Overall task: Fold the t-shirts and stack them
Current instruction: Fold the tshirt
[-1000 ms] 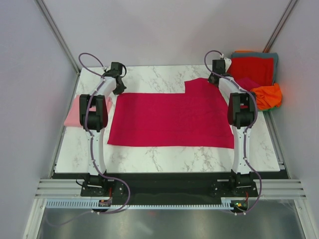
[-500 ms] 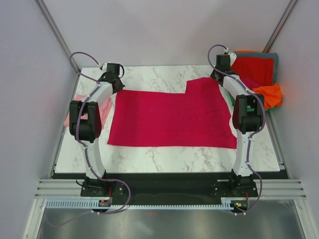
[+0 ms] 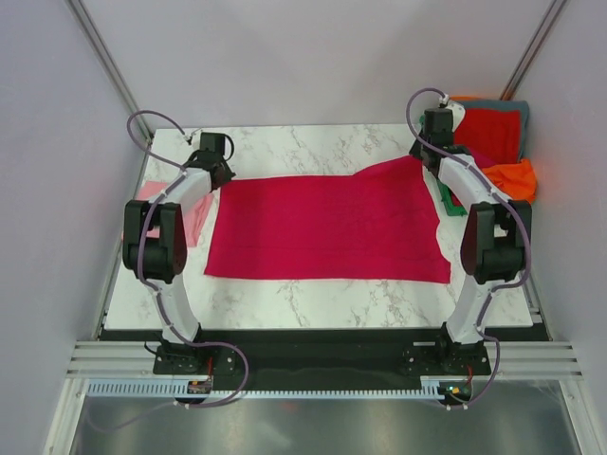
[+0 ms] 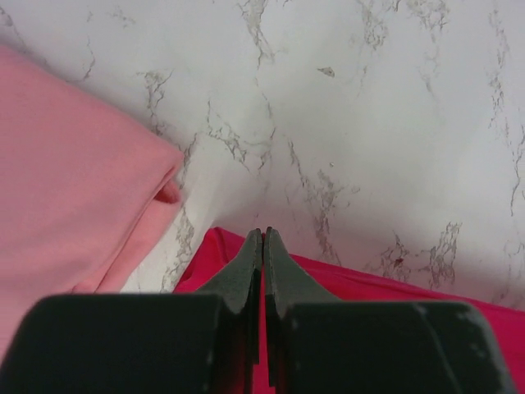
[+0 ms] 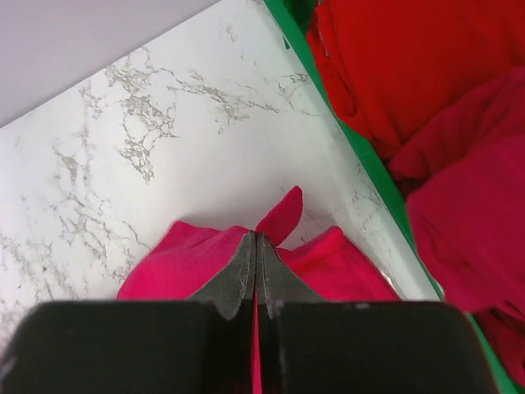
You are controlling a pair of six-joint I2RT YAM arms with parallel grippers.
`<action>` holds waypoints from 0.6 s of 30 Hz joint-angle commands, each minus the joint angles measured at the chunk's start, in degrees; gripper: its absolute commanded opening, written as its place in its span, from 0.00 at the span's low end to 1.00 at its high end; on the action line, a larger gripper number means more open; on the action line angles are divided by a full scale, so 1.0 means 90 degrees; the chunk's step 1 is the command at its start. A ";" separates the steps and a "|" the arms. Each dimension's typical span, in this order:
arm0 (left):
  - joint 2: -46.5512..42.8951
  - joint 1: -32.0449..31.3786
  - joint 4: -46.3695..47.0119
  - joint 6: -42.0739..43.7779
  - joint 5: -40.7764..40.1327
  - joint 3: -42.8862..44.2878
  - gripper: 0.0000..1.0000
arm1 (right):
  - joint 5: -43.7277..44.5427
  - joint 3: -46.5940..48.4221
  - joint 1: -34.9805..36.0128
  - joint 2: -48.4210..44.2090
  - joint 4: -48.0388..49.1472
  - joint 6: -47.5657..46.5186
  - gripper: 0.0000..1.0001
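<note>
A deep crimson t-shirt [image 3: 327,227] lies spread flat across the middle of the marble table. My left gripper [image 3: 216,171] is shut on its far left corner [image 4: 215,246], and red cloth shows between the closed jaws. At the far right corner [image 5: 283,217], my right gripper [image 3: 429,152] is shut on the cloth, which is lifted and bunched there. A folded light pink t-shirt [image 3: 194,218] rests at the left edge, beside the left arm, and fills the left of the left wrist view [image 4: 66,189].
A pile of red [image 3: 484,128], orange [image 3: 512,180] and grey [image 3: 493,102] t-shirts sits in a green bin [image 5: 361,148] at the back right, close to my right gripper. Grey walls close in on both sides.
Both arms have swung outward and upward, holding the shirt's far corners. The far right corner has been drawn further right and its stepped edge has smoothed into a slope.
</note>
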 commanded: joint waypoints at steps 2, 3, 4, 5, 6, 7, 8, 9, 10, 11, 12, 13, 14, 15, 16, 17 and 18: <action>-0.0839 -0.0010 0.0414 -0.0231 -0.0151 -0.0433 0.02 | 0.0027 -0.0708 -0.0011 -0.1034 0.0260 -0.0093 0.00; -0.0957 -0.0010 0.0472 -0.0222 -0.0151 -0.0521 0.02 | 0.0027 -0.0807 -0.0021 -0.1162 0.0289 -0.0094 0.00; -0.1045 -0.0010 0.0482 -0.0231 -0.0141 -0.0667 0.02 | 0.0047 -0.0885 -0.0021 -0.1270 0.0280 -0.0113 0.00; -0.1201 -0.0010 0.0492 -0.0232 -0.0073 -0.0726 0.02 | 0.0028 -0.1011 -0.0021 -0.1493 0.0270 -0.0123 0.00; -0.1270 -0.0010 0.0492 -0.0232 -0.0024 -0.0775 0.02 | 0.0018 -0.1061 -0.0021 -0.1602 0.0241 -0.0171 0.00; -0.1339 -0.0010 0.0492 -0.0232 0.0015 -0.0863 0.02 | -0.0002 -0.1110 -0.0021 -0.1719 0.0231 -0.0181 0.00; -0.1484 -0.0010 0.0502 -0.0251 0.0064 -0.0912 0.02 | -0.0031 -0.1217 -0.0021 -0.1923 0.0211 -0.0191 0.00; -0.1544 -0.0010 0.0492 -0.0251 0.0054 -0.1028 0.02 | -0.0051 -0.1276 -0.0021 -0.2032 0.0163 -0.0191 0.00; -0.1622 -0.0010 0.0492 -0.0261 0.0064 -0.1097 0.02 | -0.0070 -0.1354 -0.0021 -0.2149 0.0153 -0.0191 0.00; -0.1690 -0.0010 0.0492 -0.0290 0.0054 -0.1166 0.02 | -0.0080 -0.1558 -0.0021 -0.2363 0.0153 -0.0191 0.00; -0.1836 -0.0010 0.0502 -0.0309 0.0054 -0.1234 0.02 | -0.0090 -0.1666 -0.0021 -0.2471 0.0153 -0.0172 0.00; -0.1895 0.0000 0.0512 -0.0310 0.0045 -0.1351 0.02 | -0.0119 -0.1754 -0.0021 -0.2569 0.0143 -0.0181 0.00; -0.1964 -0.0010 0.0502 -0.0339 0.0045 -0.1410 0.02 | -0.0119 -0.1939 -0.0021 -0.2744 0.0133 -0.0181 0.00; -0.2042 0.0000 0.0502 -0.0329 0.0054 -0.1468 0.02 | -0.0119 -0.2018 -0.0021 -0.2833 0.0085 -0.0181 0.00; -0.2178 -0.0010 0.0512 -0.0339 0.0064 -0.1566 0.02 | -0.0119 -0.2115 -0.0021 -0.2920 0.0065 -0.0191 0.00; -0.2237 -0.0010 0.0512 -0.0310 0.0083 -0.1605 0.02 | -0.0129 -0.2300 -0.0021 -0.3115 0.0055 -0.0182 0.00; -0.2296 -0.0010 0.0502 -0.0300 0.0093 -0.1664 0.02 | -0.0129 -0.2408 -0.0021 -0.3233 0.0055 -0.0181 0.00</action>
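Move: Both hands hold the t-shirt's far edge, raised off the table. From the left hand, its near left corner lies about 31 cm back, 4 cm left and 8 cm below; the folded pink shirt is some 9 cm back and 17 cm left. From the right hand, the near right corner is about 35 cm back, 6 cm right and 14 cm below; the green bin is roughly 8 cm ahead, 22 cm right and 8 cm lower. Draw the t-shirt's far edge back towards its near edge with both grippers, still pinching it and lifting as you go. Take the right gripper about 9 cm back and 6.5 cm up, the left only some 5 cm back and nearly as much up, tipping both sets of fingers slightly upward and keeping them shut. ##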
